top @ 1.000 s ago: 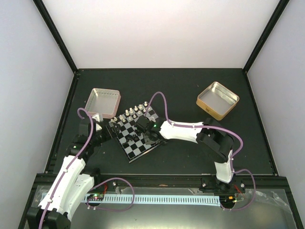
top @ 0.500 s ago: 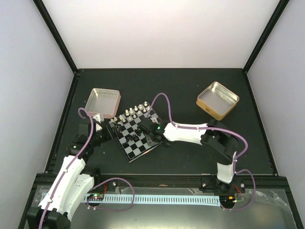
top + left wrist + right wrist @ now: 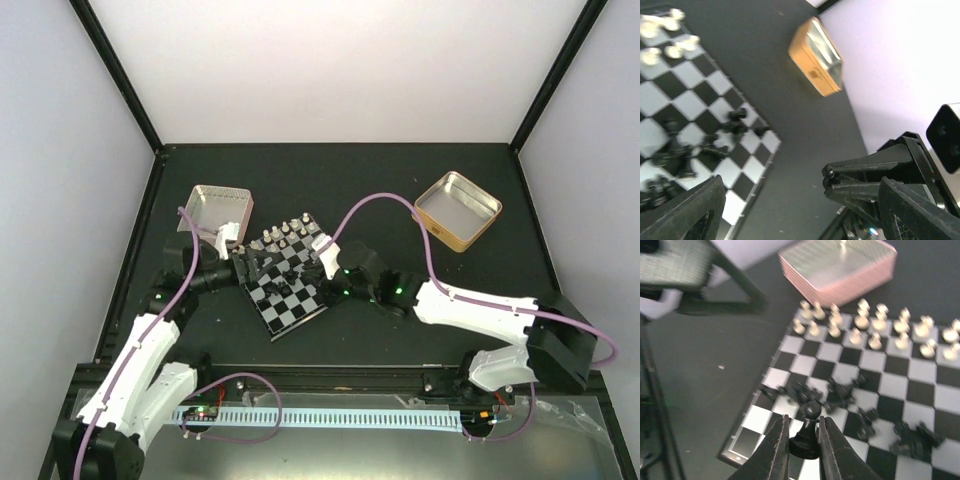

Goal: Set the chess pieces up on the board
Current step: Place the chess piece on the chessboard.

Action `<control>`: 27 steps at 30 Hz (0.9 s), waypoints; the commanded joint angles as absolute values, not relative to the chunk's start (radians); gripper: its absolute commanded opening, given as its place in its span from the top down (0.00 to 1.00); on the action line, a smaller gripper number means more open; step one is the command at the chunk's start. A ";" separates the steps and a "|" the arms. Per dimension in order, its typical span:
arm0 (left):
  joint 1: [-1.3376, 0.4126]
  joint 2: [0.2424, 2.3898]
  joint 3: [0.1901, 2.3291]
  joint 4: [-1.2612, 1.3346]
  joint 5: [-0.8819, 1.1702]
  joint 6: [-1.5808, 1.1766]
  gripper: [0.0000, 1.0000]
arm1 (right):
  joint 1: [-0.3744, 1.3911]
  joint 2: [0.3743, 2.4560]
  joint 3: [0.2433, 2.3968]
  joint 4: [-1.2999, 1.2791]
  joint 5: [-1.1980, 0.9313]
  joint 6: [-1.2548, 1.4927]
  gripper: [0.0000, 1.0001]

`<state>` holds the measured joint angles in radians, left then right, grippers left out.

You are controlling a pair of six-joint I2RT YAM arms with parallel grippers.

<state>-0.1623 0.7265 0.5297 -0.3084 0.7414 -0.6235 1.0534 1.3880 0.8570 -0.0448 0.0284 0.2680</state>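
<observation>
The board (image 3: 292, 295) lies tilted on the dark table. Pale chess pieces (image 3: 875, 330) stand in two rows along its far side. Black chess pieces (image 3: 840, 392) lie tumbled in a heap near its middle. My right gripper (image 3: 803, 426) hangs over the board's near corner, shut on a black pawn (image 3: 809, 436) held upright by its stem; in the top view this gripper (image 3: 330, 264) is at the board's right edge. My left gripper (image 3: 800, 220) is open, nothing between its fingers (image 3: 685, 215); in the top view it (image 3: 247, 263) sits at the board's left corner.
A pink tin (image 3: 217, 213) stands open just left of the board's far corner. A gold tin (image 3: 456, 208) stands open at the back right. Black frame rails (image 3: 340, 375) run along the table's near edge.
My right arm has swung out and its gripper has drawn back from the board's middle to its right edge with the pawn. My left gripper has moved in to the board's left corner.
</observation>
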 commanded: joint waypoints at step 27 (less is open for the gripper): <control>-0.352 0.925 0.604 -0.145 1.044 -0.716 0.74 | 1.055 1.267 0.734 0.270 -0.206 -0.024 0.89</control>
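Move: The black chess piece is already held upright between the right fingers, with its head sticking out above them. It lies about 8 cm to the open left hand's right, roughly 1 cm back and 2 cm lower. From the left hand, the fallen black pieces lie about 16 cm below, 1 cm ahead and 3 cm right; the white pieces stand 12 cm ahead, level sideways and 15 cm below. From the right hand, the left gripper is about 8 cm left, 1 cm ahead and 2 cm above. The left fingers close around the upper part of the black piece while the right keeps its pinch on the base. To get there the left hand travels about 7 cm right, also drawing back and rising a little, turning some 20 degrees clockwise and narrowing from wide open to about a quarter. The right lifts the piece 4 to 5 cm and draws it back about 3 cm, turning counter-clockwise, then holds still. ##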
